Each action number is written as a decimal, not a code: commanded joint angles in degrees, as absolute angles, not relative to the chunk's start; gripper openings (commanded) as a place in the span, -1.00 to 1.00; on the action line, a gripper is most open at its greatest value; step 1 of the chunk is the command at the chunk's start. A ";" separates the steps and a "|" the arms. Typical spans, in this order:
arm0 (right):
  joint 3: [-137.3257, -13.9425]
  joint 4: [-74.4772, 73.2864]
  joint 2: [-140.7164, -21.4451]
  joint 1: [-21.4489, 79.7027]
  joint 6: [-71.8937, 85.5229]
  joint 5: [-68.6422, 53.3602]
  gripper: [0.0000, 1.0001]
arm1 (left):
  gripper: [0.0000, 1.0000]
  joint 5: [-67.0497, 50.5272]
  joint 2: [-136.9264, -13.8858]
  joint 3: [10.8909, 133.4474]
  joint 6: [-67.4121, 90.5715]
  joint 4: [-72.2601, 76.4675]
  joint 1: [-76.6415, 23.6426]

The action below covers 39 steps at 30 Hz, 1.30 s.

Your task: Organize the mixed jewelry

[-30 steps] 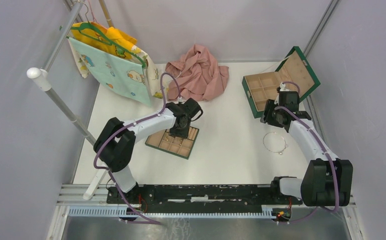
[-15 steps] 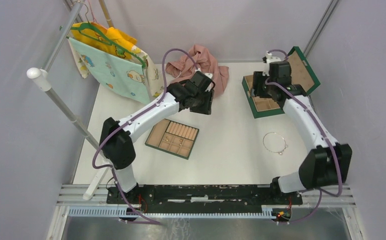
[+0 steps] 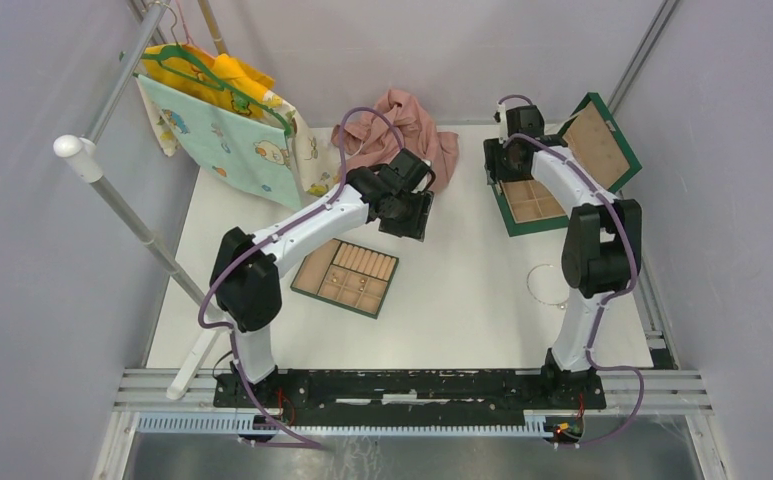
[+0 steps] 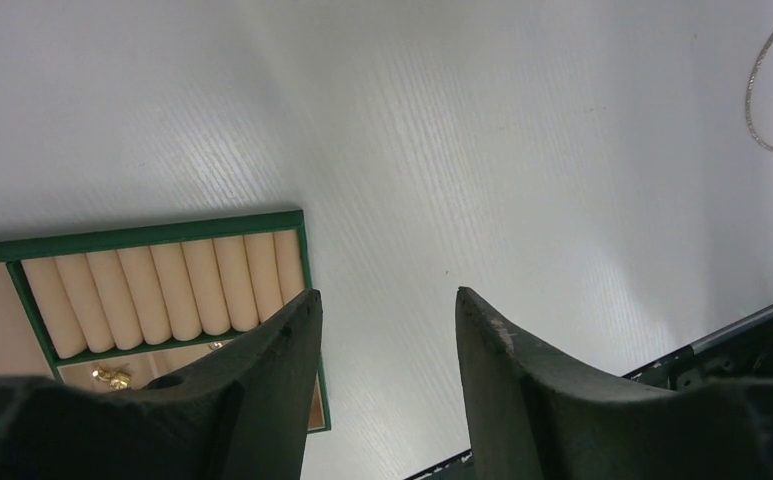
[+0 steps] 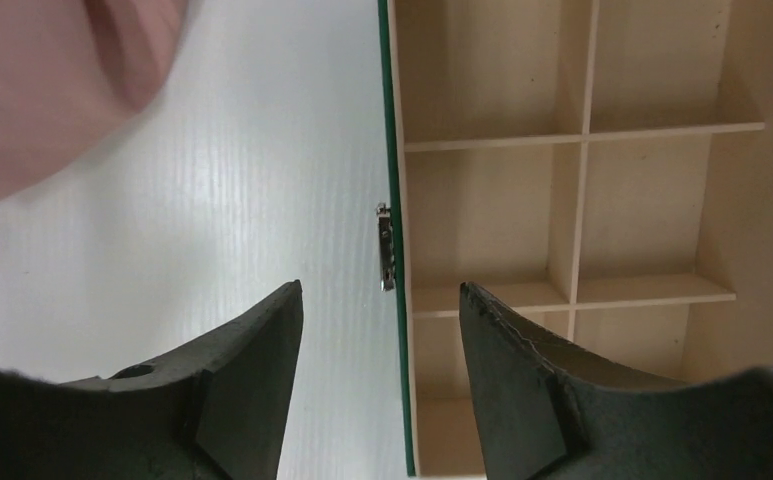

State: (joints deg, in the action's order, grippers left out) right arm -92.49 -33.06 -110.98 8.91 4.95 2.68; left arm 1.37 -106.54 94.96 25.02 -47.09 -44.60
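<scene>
The tan compartmented tray (image 3: 345,277) lies at centre-left. In the left wrist view tiny pale-gold pieces (image 4: 112,377) sit in a compartment of the tray (image 4: 152,285), below its row of ring rolls. The thin silvery wire loop (image 3: 530,283) lies on the table at the right, partly hidden by the right arm; it also shows in the left wrist view (image 4: 759,95). My left gripper (image 3: 414,212) is open and empty above the table, beyond the tray (image 4: 387,300). My right gripper (image 3: 502,158) is open and empty over the green box's left rim (image 5: 380,290).
The open green box (image 3: 507,215) stands at the back right with bare beige compartments (image 5: 482,210) and a metal latch (image 5: 385,245). A pink cloth (image 3: 397,140) lies at the back centre. Printed fabric on hangers (image 3: 227,125) hangs from a rail at the back left.
My left gripper rose off the tray and moved back and right. My right gripper moved from near the wire loop to the far left edge of the green box.
</scene>
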 commanded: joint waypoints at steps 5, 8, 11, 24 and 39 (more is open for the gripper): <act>-101.07 -33.18 -118.91 8.79 1.12 4.26 0.22 | 0.17 1.97 -105.75 94.53 22.91 -47.80 -44.47; -102.22 -33.62 -119.82 8.79 1.51 1.77 0.04 | 0.17 2.19 -105.73 94.04 22.70 -47.69 -44.44; -101.51 -31.34 -119.91 8.82 1.71 1.64 0.06 | 0.16 2.19 -105.84 93.60 22.50 -47.24 -44.51; -97.09 -23.87 -119.60 9.97 2.68 -1.05 -0.82 | 0.13 -0.20 -104.60 89.52 23.95 -44.73 -44.47; -72.13 -33.35 -100.48 20.60 -7.17 -15.66 -1.00 | 0.13 0.26 -104.07 87.98 27.40 -44.34 -43.85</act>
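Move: The right hand hovers half open above the left wall of the open green box; the stretch of rim it will pinch, between clasp and far corner, lies about 6 cm ahead, in line sideways and some 6 cm below. The box's middle is roughly 2 cm ahead, 9 cm right and 8 cm down; the pink cloth about 10 cm ahead and 21 cm left, the necklace some 19 cm back and 13 cm right, both about 9 cm below. From the left hand that rim is about 14 cm ahead, 20 cm right and 9 cm below. The right hand sinks and reaches forward along the green box's left wall, about 6 cm each way, and shuts its fingers on the rim short of the far corner, one finger inside and one outside; keeping that pinch it drags the box back towards the robot by about 12 cm and some 6 cm left at steady height, turning counter-clockwise by about 20 degrees. Meanwhile the left hand, empty and open, sinks about 3.5 cm over bare table, easing slightly back and left. ##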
